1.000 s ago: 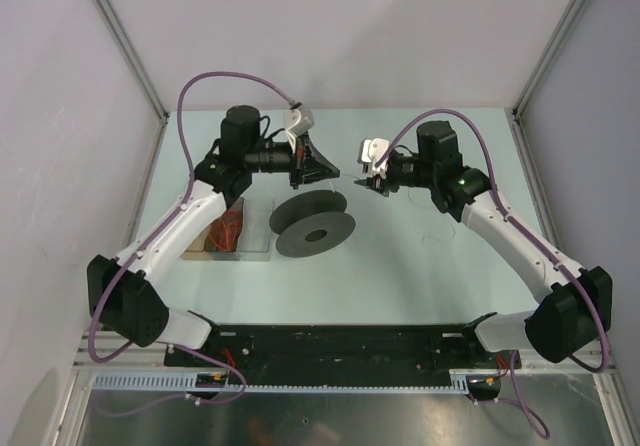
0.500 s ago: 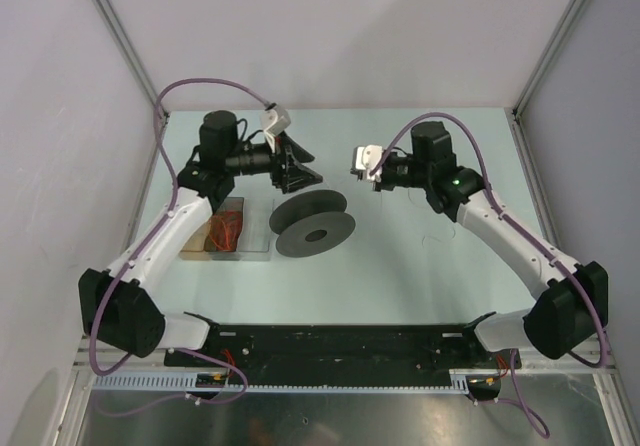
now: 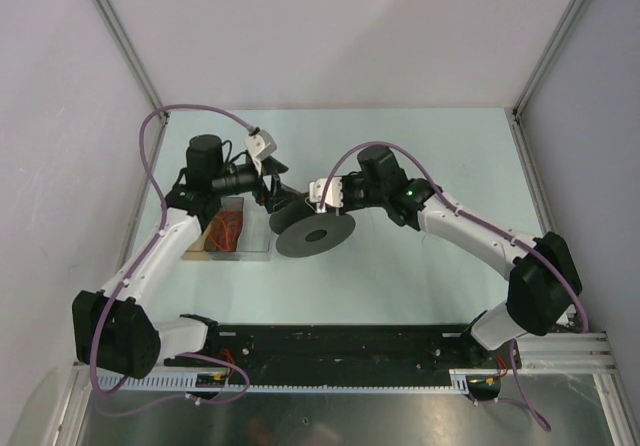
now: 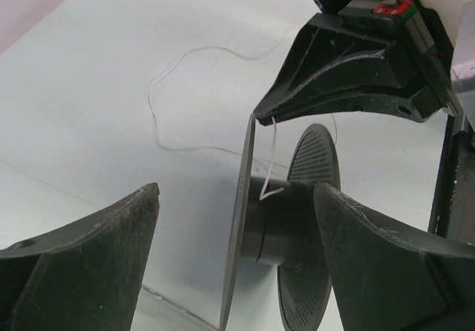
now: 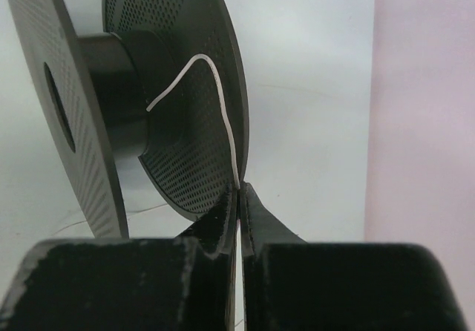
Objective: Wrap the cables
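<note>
The black spool [image 3: 315, 228] stands on edge on the pale table. In the left wrist view its hub [image 4: 286, 223] and thin flange sit between the wide-apart fingers of my left gripper [image 4: 237, 260], which touch nothing. My right gripper [image 5: 239, 190] is shut on the white cable [image 5: 223, 116], which runs from its fingertips over the perforated flange to the hub [image 5: 111, 93]. From the left wrist, the right gripper [image 4: 261, 116] hangs just above the spool with the cable [image 4: 272, 156] dropping to the hub. More cable [image 4: 159, 116] lies in loose loops on the table beyond.
A clear plastic tray [image 3: 228, 231] holding orange-red items lies left of the spool, under the left arm. Both grippers [image 3: 288, 199] meet at the spool's far side. Enclosure walls stand at the back and sides, and a black rail [image 3: 330, 344] runs along the near edge.
The left gripper has opened and drawn back left and down to the spool. The right gripper has shut on the cable and swung left to just above the spool.
</note>
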Controlling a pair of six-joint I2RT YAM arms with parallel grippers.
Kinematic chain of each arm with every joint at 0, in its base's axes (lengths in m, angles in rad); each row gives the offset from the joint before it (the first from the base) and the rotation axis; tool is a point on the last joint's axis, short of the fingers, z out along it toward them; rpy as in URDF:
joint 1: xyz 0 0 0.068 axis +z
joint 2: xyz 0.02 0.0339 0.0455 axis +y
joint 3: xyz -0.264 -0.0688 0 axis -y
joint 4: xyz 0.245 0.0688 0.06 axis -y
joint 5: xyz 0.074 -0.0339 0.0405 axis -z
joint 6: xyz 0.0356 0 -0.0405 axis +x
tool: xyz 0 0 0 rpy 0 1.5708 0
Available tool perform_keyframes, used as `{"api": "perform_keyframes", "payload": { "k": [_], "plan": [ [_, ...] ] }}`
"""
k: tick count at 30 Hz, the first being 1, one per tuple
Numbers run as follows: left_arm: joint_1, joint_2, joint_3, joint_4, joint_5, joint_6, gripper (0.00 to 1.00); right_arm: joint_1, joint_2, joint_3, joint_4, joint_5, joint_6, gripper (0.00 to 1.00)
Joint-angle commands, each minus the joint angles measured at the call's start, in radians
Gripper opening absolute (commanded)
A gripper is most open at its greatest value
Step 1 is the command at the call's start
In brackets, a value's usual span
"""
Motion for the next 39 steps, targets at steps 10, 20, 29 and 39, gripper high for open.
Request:
{"api": "perform_keyframes", "payload": {
  "k": [10, 20, 29, 39],
  "plan": [
    [-0.021, 0.072, -0.039, -0.005, -0.034, 0.162, 0.87, 0.071, 0.048, 0.019, 0.098, 0.170, -0.011, 0.00],
    [-0.079, 0.170, -0.011, -0.003, -0.060, 0.203, 0.80, 0.092, 0.058, 0.019, 0.112, 0.194, 0.001, 0.00],
    [-0.090, 0.222, 0.008, 0.041, -0.074, 0.157, 0.55, 0.100, 0.070, 0.019, 0.131, 0.208, 0.016, 0.00],
    [-0.099, 0.217, -0.013, 0.139, -0.098, 0.087, 0.35, 0.106, 0.073, 0.019, 0.131, 0.210, 0.017, 0.00]
  ]
}}
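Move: The cable's short free length, jutting from the right fingers into the standing spool, lies about 5 cm to the left hand's right, 1 cm ahead and some 9 cm below. From the same hand the spool's middle is roughly 3 cm back, 5 cm right and 13 cm down; the box with the red cables is about 12 cm left, 6 cm back and 20 cm down. From the right hand, that cable length is about 5 cm left, 1 cm back and 4 cm lower. Down some 9 cm goes the left hand, towards the cable at the spool's top, working a little right and forward and rising slightly at the end; its left side lifts under 10 degrees while its wide-open fingers close to about half, astride the far flange's rim. The right hand keeps its pinch on the cable by that rim and eases about 2 cm left and 1 cm forward. ##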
